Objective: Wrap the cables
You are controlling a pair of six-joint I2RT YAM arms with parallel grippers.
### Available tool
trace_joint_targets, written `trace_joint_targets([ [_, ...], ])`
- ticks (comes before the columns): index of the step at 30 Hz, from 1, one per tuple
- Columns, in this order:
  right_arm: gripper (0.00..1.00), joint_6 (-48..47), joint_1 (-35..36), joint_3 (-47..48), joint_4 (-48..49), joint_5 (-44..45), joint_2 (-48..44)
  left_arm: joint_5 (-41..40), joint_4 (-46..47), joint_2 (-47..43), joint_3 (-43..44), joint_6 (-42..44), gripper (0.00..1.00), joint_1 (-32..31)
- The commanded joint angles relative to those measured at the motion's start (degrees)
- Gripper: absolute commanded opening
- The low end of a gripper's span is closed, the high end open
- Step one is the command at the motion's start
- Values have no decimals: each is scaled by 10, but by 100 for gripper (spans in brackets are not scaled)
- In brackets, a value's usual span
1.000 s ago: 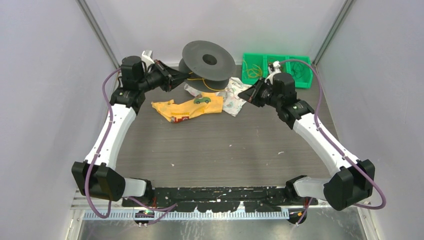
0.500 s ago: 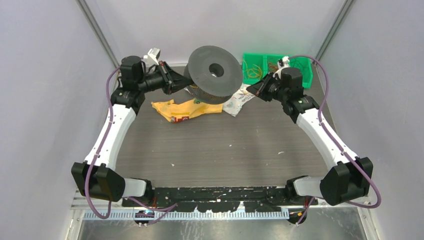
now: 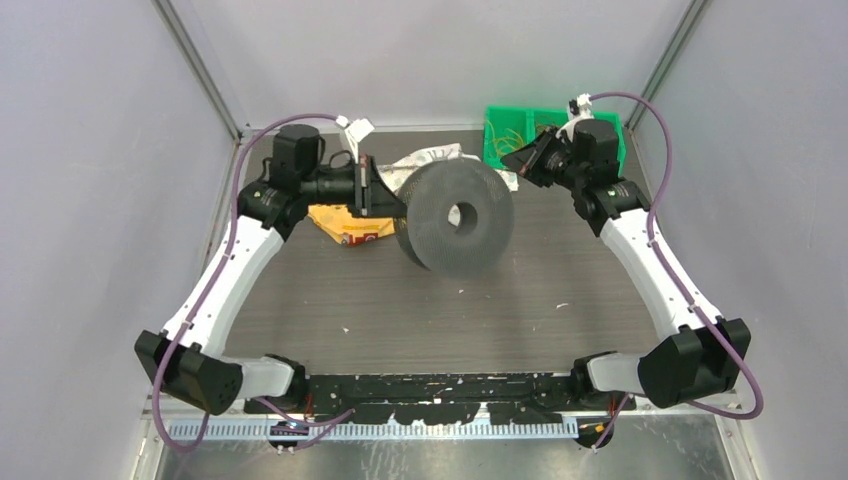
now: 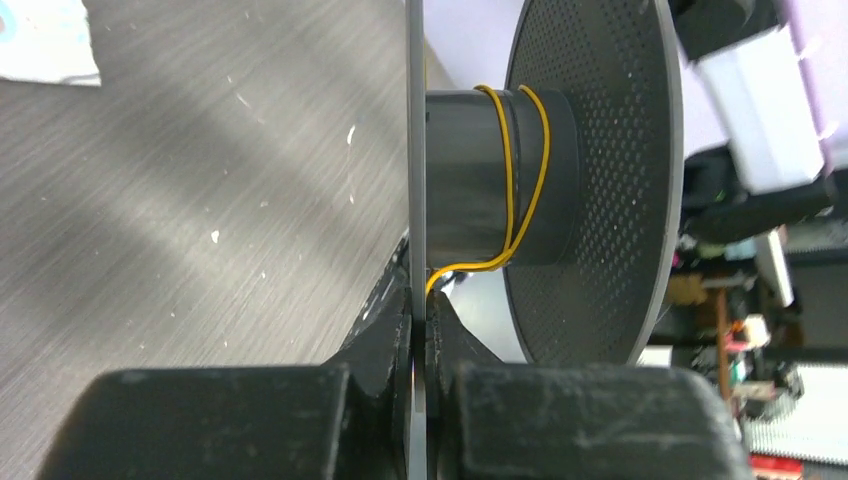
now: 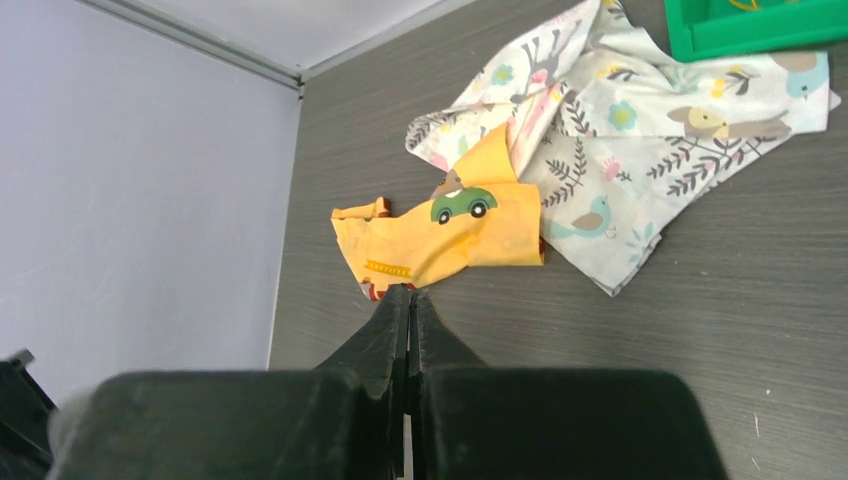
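Observation:
The black spool point(image 3: 460, 215) stands on edge above the middle of the table, its hole facing the camera. My left gripper point(image 3: 392, 198) is shut on the rim of one flange point(image 4: 415, 150). A thin yellow-orange cable point(image 4: 510, 170) runs about two turns round the hub and trails off towards my left fingers point(image 4: 385, 330). More yellow cable coils point(image 3: 505, 135) lie in the green bin point(image 3: 585, 130) at the back right. My right gripper point(image 3: 512, 160) is shut and empty, hovering beside the bin; in its wrist view the tips point(image 5: 410, 295) hang over the table.
A yellow cloth with a green car point(image 3: 345, 225) point(image 5: 450, 235) lies behind and left of the spool. A patterned white cloth point(image 3: 430, 158) point(image 5: 640, 130) lies next to it by the bin point(image 5: 760, 25). Grey walls enclose the table on three sides.
My left arm has swung the spool forward and down towards the table's middle, turning it on edge. My right gripper has pulled back and up towards the green bin.

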Motion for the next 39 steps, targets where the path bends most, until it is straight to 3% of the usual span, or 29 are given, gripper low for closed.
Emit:
trace_joint_targets([
  [1,1,-19,-2,48,-1,6,-14,-39,-127,-7,61,180,0,-55],
  [11,1,-8,12,76,0,-95,-21,-221,-243,40,110,276,0,-141],
  [16,1,-58,77,119,-63,-96,-3,-296,-261,72,141,291,1,-192],
  [28,1,-107,221,143,-124,-15,25,-390,-252,93,170,237,1,-200],
  [39,0,-102,278,152,-137,62,52,-488,-204,83,154,112,1,-219],
])
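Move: My left hand already pinches the spool by one flange rim; the spool's middle is about 9 cm to its right, 1 cm back and level with it. From my shut right hand the spool's middle lies some 14 cm back, 12 cm to the left and 4 cm higher. About 30 cm below the right hand, the white cloth is 10 cm ahead and 16 cm left, the green tray 21 cm ahead and 8 cm right. With my left hand I keep the flange pinched and lower the spool about 8 cm, after a brief pull back, rolling it some 40 degrees so the right-pointing fingers dip. My right hand rises about 4 cm, then sweeps left and back in to the yellow-wrapped drum, sinking again and turning counter-clockwise, fingers still shut; touch can't be seen. ##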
